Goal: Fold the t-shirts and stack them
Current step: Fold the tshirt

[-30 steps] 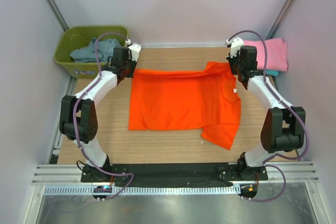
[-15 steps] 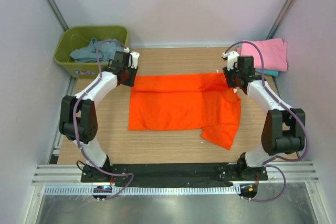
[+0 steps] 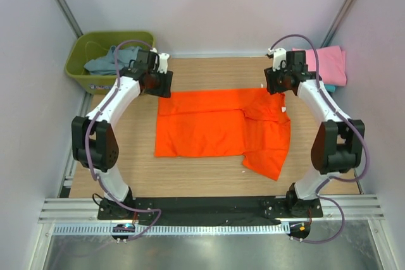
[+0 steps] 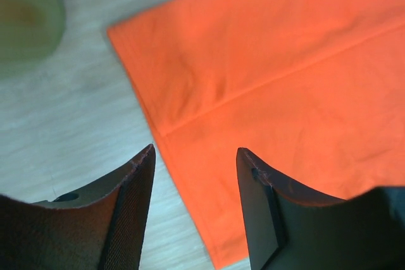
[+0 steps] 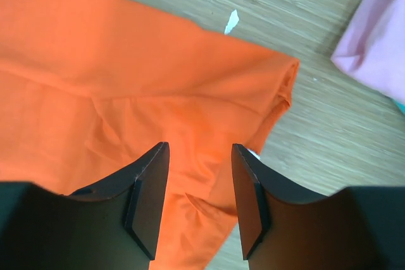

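Note:
The bright orange t-shirt [image 3: 218, 128] lies flat on the wooden table, its far edge folded over toward the middle, one sleeve sticking out at the near right. My left gripper [image 3: 163, 85] is open and empty, raised over the shirt's far left corner [image 4: 266, 86]. My right gripper [image 3: 273, 85] is open and empty over the shirt's far right corner [image 5: 126, 86]. A folded pink t-shirt [image 3: 329, 64] lies at the far right over a teal one [image 3: 327, 87]; the pink one shows in the right wrist view [image 5: 376, 36]. A dusty blue-grey t-shirt [image 3: 114, 60] lies in the tub.
The olive-green plastic tub [image 3: 79, 71] stands off the table's far left corner. A small white scrap [image 5: 231, 21] lies on the wood beyond the shirt's collar end. Grey walls close in the left, right and far sides.
Both grippers carried the shirt's far edge toward the middle, folding it over, then let go, opened and lifted back toward the far side.

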You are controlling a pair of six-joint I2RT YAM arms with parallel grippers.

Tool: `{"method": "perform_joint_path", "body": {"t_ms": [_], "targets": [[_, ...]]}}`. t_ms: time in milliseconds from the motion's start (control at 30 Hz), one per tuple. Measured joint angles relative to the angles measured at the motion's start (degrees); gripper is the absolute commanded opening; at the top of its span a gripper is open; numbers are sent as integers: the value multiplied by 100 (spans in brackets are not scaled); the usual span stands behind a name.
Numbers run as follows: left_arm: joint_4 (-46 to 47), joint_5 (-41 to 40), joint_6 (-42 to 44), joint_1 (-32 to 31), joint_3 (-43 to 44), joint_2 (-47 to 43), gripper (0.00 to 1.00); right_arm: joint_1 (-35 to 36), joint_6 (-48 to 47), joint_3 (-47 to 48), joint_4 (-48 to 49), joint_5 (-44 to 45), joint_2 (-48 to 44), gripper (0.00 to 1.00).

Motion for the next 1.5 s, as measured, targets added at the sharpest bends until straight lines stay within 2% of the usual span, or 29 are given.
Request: {"method": "perform_joint_path", "body": {"t_ms": [100,300,500,700,800,900,1067,1200,1333,1500], "targets": [[-31,203,33,0,533,367,52,-11,284,581,-7,-15,721,50],[-256,588,81,0,1377,1340,50,-181,566,824,-101,149,1414,49],[-542,857,37,2,1386,1604,50,-695,903,817,-203,-42,1392,49],[-649,1034,39,2,1329,1622,48,-940,988,334,-472,-400,1088,48],[-743,1062,151,2,1163,1528,48,-927,682,-13,-920,-678,562,48],[-1008,1025,568,0,828,1263,50,-887,20,-516,-1174,-817,-424,48],[-1346,872,1799,-17,4,374,51,-835,-1434,-1473,-1244,-946,-2181,44],[-1578,820,2566,-120,-389,-328,51,-710,-2426,-2223,-1526,-1078,-2983,43],[-1650,721,3029,-452,-876,-809,51,-605,-3432,-2968,-1952,-1217,-3528,45],[-1696,553,3047,-994,-1215,-859,52,-597,-4631,-3711,-2529,-1552,-4843,47]]}}
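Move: The left hand goes for the shirt's near left corner, about 19 cm back, 1 cm left and 8 cm below; the far left corner is some 5 cm ahead and 2 cm left of the hand, the green bin roughly 14 cm ahead and 19 cm left. The right hand heads for the near right sleeve tip, some 29 cm back, 1 cm left and 8 cm down; from that hand, the far right corner is 4 cm ahead, 5 cm right, and the pink pile 13 cm ahead, 19 cm right. Both hands end up heading back towards the shirt's near corners, fingers staying half open. First each reaches about 4 cm forward and sinks 5 or 6 cm over the far part, the right also drifting left; then the left draws back some 18 cm, turning clockwise, and the right sweeps back about 27 cm in an arc, up and down again, swinging counter-clockwise beside the sleeve. ##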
